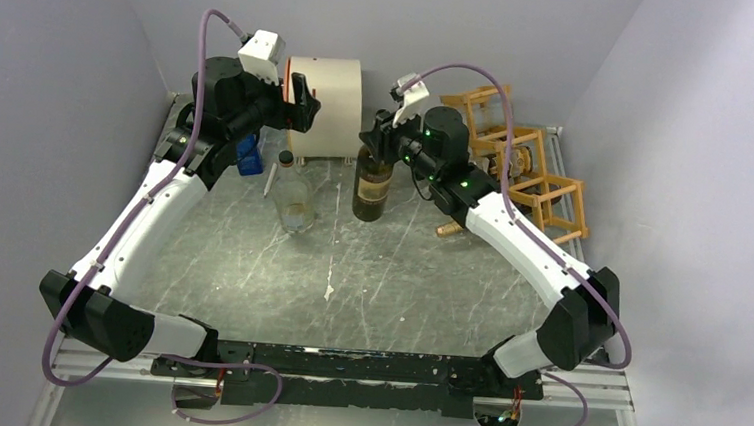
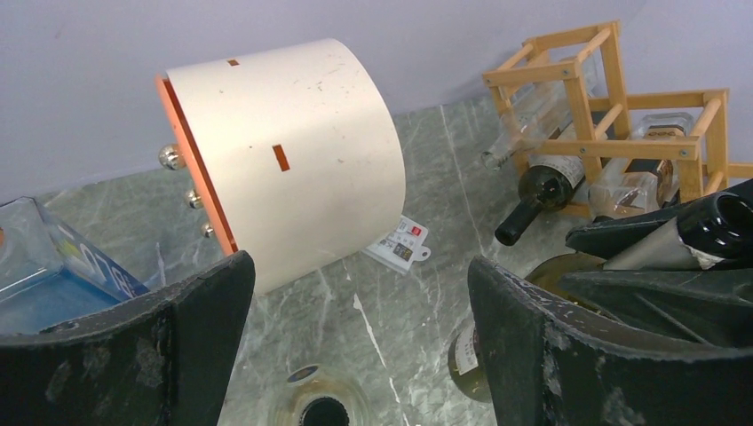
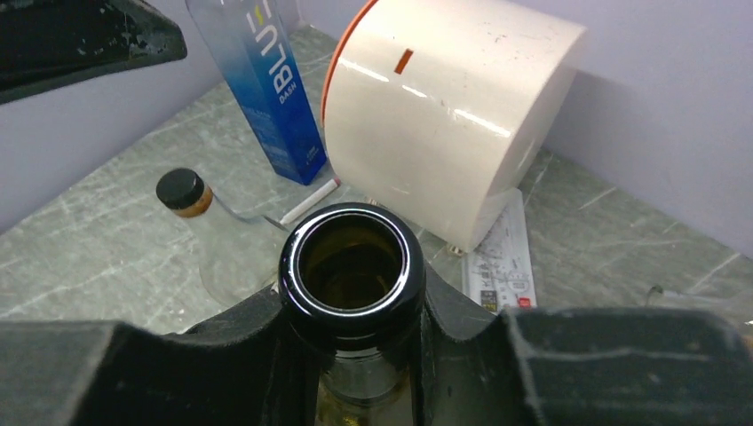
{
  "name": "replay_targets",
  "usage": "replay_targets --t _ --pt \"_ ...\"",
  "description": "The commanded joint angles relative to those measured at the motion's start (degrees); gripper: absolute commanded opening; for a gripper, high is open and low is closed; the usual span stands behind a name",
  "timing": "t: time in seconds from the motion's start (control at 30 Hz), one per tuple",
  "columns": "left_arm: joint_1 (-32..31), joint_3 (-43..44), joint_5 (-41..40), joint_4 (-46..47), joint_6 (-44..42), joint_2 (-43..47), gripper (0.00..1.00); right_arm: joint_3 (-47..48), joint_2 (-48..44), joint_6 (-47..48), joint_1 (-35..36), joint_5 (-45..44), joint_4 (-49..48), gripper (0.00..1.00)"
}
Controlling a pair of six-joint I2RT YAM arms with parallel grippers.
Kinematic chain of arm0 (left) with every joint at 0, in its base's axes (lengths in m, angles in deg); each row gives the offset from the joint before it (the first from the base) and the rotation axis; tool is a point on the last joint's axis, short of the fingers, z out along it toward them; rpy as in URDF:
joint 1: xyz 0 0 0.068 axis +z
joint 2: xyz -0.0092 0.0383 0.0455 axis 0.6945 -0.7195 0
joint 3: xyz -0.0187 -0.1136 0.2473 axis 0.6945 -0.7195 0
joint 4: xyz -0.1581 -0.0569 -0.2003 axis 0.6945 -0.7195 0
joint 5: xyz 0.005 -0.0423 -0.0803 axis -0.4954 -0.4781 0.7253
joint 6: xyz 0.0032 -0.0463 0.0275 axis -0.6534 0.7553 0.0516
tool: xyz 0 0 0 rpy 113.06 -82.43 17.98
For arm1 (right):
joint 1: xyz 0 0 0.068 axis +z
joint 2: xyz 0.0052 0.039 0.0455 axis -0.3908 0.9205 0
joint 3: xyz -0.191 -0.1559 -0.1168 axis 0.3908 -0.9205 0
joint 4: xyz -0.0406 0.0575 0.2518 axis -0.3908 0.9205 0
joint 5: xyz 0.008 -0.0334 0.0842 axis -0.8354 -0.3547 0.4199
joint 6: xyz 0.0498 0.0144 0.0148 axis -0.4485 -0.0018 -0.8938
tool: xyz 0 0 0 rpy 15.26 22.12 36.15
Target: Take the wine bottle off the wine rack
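Note:
My right gripper (image 1: 378, 141) is shut on the neck of a dark olive wine bottle (image 1: 372, 185). The bottle stands upright in front of the white drum, left of the wooden wine rack (image 1: 529, 164) and clear of it. I cannot tell whether its base touches the table. In the right wrist view its open mouth (image 3: 352, 264) sits between my closed fingers (image 3: 222, 355). The rack (image 2: 613, 98) holds a dark bottle (image 2: 542, 191) and a clear bottle (image 2: 635, 182) lying on their sides. My left gripper (image 1: 305, 103) is open and empty, raised near the drum.
A white drum (image 1: 322, 104) with an orange rim lies at the back centre. A clear glass bottle (image 1: 294, 199) stands left of the dark bottle. A blue carton (image 1: 248, 154) stands at the back left. A white tag (image 2: 401, 242) lies by the drum.

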Motion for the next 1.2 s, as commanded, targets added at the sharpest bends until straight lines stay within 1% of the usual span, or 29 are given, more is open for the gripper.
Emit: replay_targets --t 0.0,0.33,0.63,1.03,1.17 --pt "-0.37 -0.21 -2.77 0.39 -0.19 -0.08 0.93 0.12 0.45 -3.79 1.58 -2.95 -12.71 0.0" --pt "0.2 -1.42 -6.81 1.17 0.92 1.66 0.96 -5.69 4.41 -0.24 6.17 -7.84 -25.59 0.0" --pt "1.65 -2.07 -5.46 2.19 1.58 2.38 0.98 -9.18 7.94 3.34 7.7 -9.33 -36.12 0.0" --pt "2.53 -1.89 -4.18 2.23 1.83 2.08 0.97 -5.74 15.28 6.98 7.97 -9.3 -39.34 0.0" --pt "2.69 -1.91 -3.85 2.31 1.94 2.06 0.98 -3.85 17.1 7.34 7.96 -9.02 -37.26 0.0"
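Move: The wine bottle's set-down spot, bare table just right of the clear bottle, lies about 8 cm left, 3 cm ahead and some 33 cm below the right hand. The clear bottle stands about 19 cm left of the hand, level with it in depth. The white drum is roughly 21 cm ahead and 14 cm left, the leaflet on the table about 17 cm straight ahead. From the left hand the spot is about 9 cm right and 1 cm ahead. Keep the right gripper shut on the dark wine bottle's neck and carry it left towards the clear bottle while lowering it about 9 cm in all, adding a few centimetres forward over the last part. Tip the fingers up some 10 degrees to level them. Draw the empty, open left gripper about 3 cm left, turning it slightly counter-clockwise. ##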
